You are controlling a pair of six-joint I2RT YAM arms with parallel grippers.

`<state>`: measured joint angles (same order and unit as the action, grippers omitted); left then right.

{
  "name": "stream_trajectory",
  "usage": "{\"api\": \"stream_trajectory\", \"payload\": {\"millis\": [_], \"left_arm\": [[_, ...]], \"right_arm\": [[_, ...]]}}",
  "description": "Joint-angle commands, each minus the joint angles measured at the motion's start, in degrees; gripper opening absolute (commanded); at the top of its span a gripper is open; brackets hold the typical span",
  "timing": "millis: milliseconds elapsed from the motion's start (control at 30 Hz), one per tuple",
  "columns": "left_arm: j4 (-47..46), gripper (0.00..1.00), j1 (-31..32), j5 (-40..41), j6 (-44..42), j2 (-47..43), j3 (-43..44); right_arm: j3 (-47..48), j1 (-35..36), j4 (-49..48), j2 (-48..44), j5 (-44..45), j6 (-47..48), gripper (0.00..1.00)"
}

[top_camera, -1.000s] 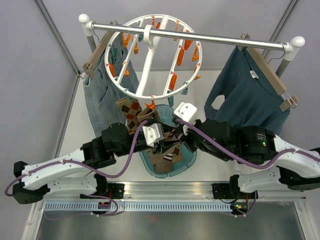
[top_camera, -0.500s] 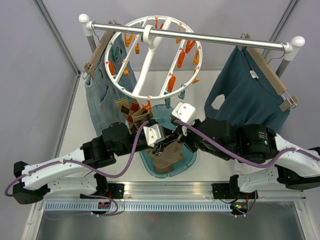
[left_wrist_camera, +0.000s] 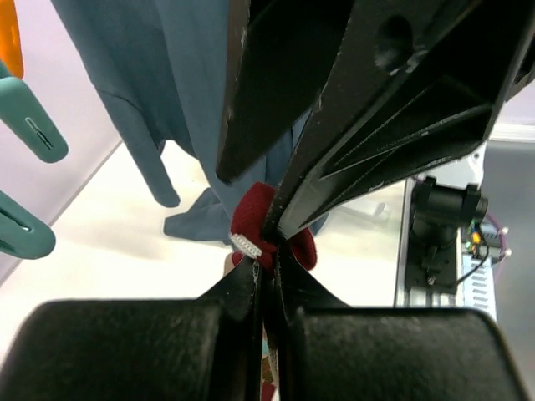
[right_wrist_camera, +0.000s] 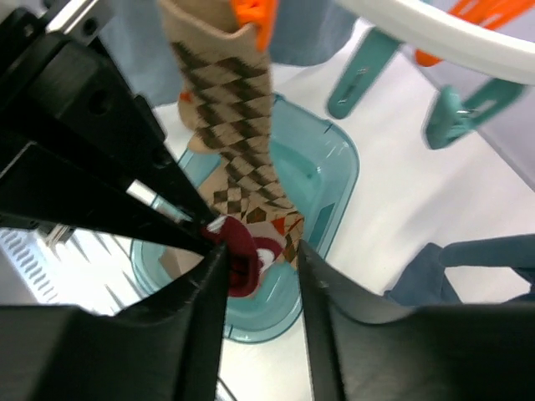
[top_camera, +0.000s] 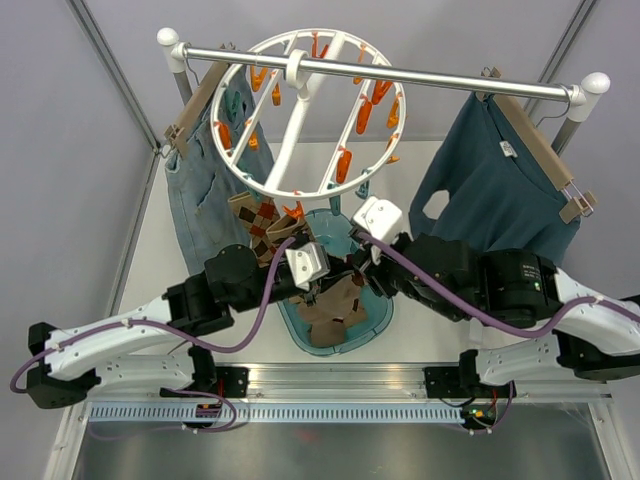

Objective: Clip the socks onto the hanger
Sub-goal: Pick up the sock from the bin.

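Note:
The white ring hanger [top_camera: 291,130] hangs from the rail with orange and teal pins. One argyle sock [top_camera: 258,222] [right_wrist_camera: 238,100] dangles from an orange pin on its near rim. Over the teal basin, my left gripper [top_camera: 325,288] [left_wrist_camera: 269,255] is shut on the dark red end [left_wrist_camera: 251,213] [right_wrist_camera: 240,255] of another sock, whose tan body [top_camera: 335,305] droops into the basin. My right gripper [top_camera: 356,268] [right_wrist_camera: 261,251] is open, its fingers either side of that red end, which lies against the left finger. More of the socks are hard to tell apart in the basin.
The teal basin [top_camera: 378,312] sits between the arms. Blue-grey jeans [top_camera: 200,200] hang on a wooden hanger at the left, teal trousers [top_camera: 500,190] at the right, both from the metal rail [top_camera: 420,74]. Loose teal pins [right_wrist_camera: 359,71] hang close by.
My left gripper has shut on the sock's red end. My right gripper has opened and let go of it. The ring hanger has swung slightly.

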<state>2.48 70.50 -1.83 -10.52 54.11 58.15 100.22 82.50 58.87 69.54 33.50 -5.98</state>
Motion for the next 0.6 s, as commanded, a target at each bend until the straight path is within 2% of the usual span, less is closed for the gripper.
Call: {"api": "stream_trajectory", "payload": {"millis": [0,133,300,400,567], "left_arm": [[-5.29,0.02,0.43,1.56,6.11,0.39,-1.11],[-5.82,0.02,0.43,9.53,9.91,0.74,-1.11],[-4.77,0.02,0.43,18.77,17.71,0.30,-1.02],[-3.10,0.02,0.43,23.96,20.28,0.21,-0.50],[-0.02,0.02,0.43,32.05,22.74,0.74,0.73]], "right_arm": [[-2.83,0.12,-9.27,-2.91,8.75,0.96,0.47],[-9.59,0.21,-19.82,-10.18,16.24,2.72,0.62],[-19.01,0.21,-34.49,-16.54,18.09,8.43,0.73],[-18.76,0.12,-34.54,-15.67,18.98,10.46,0.73],[-16.38,-1.81,-33.65,-12.33,13.73,12.66,0.73]]}}
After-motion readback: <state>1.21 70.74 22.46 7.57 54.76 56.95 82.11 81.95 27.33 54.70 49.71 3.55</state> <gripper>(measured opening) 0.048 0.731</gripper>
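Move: The nearest empty teal clip under the white ring is about 10 cm ahead of the left hand, 2 cm to its left and 4 cm higher; the left fingers already hold the red sock cuff. The second teal clip is 2 cm beyond it and 4 cm to its right. The orange clip on the argyle sock lies 7 cm to its left. From the right hand, the nearest teal clip is 10 cm ahead, 3 cm left, slightly above. Forward by about 5 cm and somewhat left, the left hand carries the pinched red cuff towards the nearest teal clip, its fingers swinging counter-clockwise from pointing right to point more forward while the wrist tips. The right hand, already half open around the cuff, opens further and backs off rightward, up and a little forward, some 8 cm in all, tilting its fingers upward. ##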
